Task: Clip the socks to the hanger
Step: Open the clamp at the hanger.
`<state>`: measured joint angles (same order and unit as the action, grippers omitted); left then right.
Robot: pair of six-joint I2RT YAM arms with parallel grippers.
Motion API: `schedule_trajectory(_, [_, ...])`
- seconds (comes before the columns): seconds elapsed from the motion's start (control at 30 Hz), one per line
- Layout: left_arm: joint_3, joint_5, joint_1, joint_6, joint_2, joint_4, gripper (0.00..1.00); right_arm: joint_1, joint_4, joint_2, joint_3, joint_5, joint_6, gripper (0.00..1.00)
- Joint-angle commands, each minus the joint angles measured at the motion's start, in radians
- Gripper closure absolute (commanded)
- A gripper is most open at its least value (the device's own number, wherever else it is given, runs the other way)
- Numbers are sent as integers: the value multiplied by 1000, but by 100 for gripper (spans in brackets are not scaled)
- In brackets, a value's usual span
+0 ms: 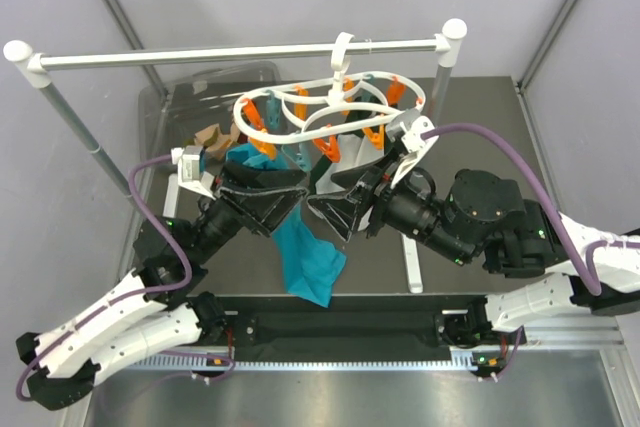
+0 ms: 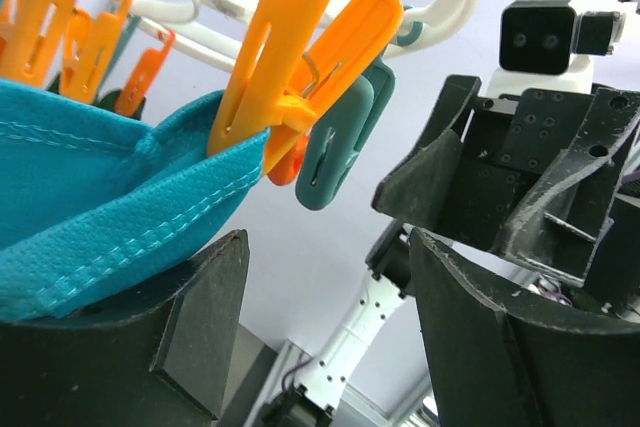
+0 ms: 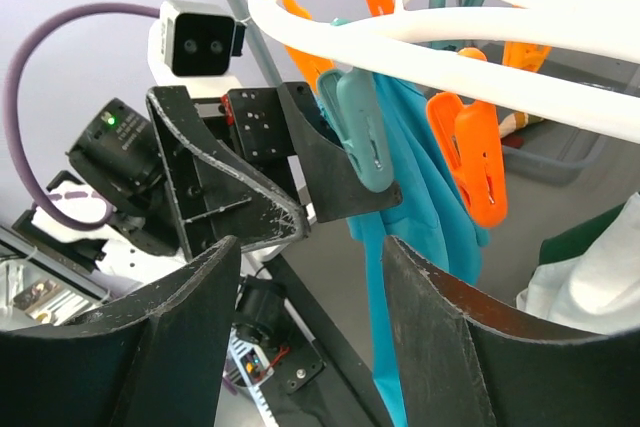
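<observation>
The white ring hanger (image 1: 300,112) hangs by its hook from the rail, with orange and teal clips under it. A small tan and brown bundle, apparently the socks (image 1: 213,137), lies at the back left beside the hanger, in neither gripper. My left gripper (image 1: 293,205) is open and empty just below the hanger; in its wrist view (image 2: 325,247) an orange clip (image 2: 275,67) pinches the teal cloth (image 2: 90,197) above its left finger. My right gripper (image 1: 322,197) faces it, open and empty (image 3: 310,257), below a teal clip (image 3: 360,127).
The teal cloth (image 1: 305,247) hangs from the hanger down between the two grippers. A white cloth (image 3: 590,287) hangs at the right. The long white rail (image 1: 200,55) on poles spans the back. A clear bin (image 1: 170,97) sits at the back left.
</observation>
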<state>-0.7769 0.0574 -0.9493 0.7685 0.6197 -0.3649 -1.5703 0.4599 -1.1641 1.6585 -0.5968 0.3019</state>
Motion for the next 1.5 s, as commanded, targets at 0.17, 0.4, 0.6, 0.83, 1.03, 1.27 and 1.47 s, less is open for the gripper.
schedule_trajectory(0.17, [62, -114, -2, -66, 0, -246, 30, -2, -44, -2, 53, 15, -35, 41])
schedule_trajectory(0.4, [57, -113, -2, -77, 37, -298, 29, 0, -49, -16, 69, 25, -41, 41])
schedule_trajectory(0.6, [67, -159, -2, -66, 54, -356, 31, 0, -52, -26, 78, 40, -44, 41])
schedule_trajectory(0.83, [53, -139, -2, -26, 100, -385, 32, 1, -52, -34, 93, 40, -47, 41])
schedule_trajectory(1.03, [48, -146, -2, -37, 107, -381, 42, 4, -66, -49, 109, 23, -38, 41])
schedule_trajectory(1.27, [34, -160, -2, -57, 112, -367, 60, 4, 12, -146, 233, -81, -3, 43])
schedule_trajectory(1.47, [37, -171, -2, -90, 97, -356, 81, 7, 98, -221, 334, -202, 17, 43])
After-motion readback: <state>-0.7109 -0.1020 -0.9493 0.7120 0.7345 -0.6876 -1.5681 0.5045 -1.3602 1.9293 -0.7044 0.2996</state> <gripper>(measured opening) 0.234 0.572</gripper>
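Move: The teal clip on the near rim of the hanger hangs about 5 cm ahead of the left hand, 2 cm to its right and 3 cm above. From the right hand, this same clip is some 4 cm ahead, 3 cm to the left and 3 cm up. The orange clip gripping the blue cloth sits about 4 cm to the teal clip's left and 1 cm farther out; another orange clip hangs roughly 2 cm to the teal clip's right, level with it. The teal clip's lower end is what the left hand comes up to: it goes forward about 3.5 cm, rising a little, then eases right and slightly down, turning some 10 degrees, and its fingers close most of the way around that end. The right hand, still open, climbs about 3.5 cm and edges left and forward towards the clip, mostly late on. ##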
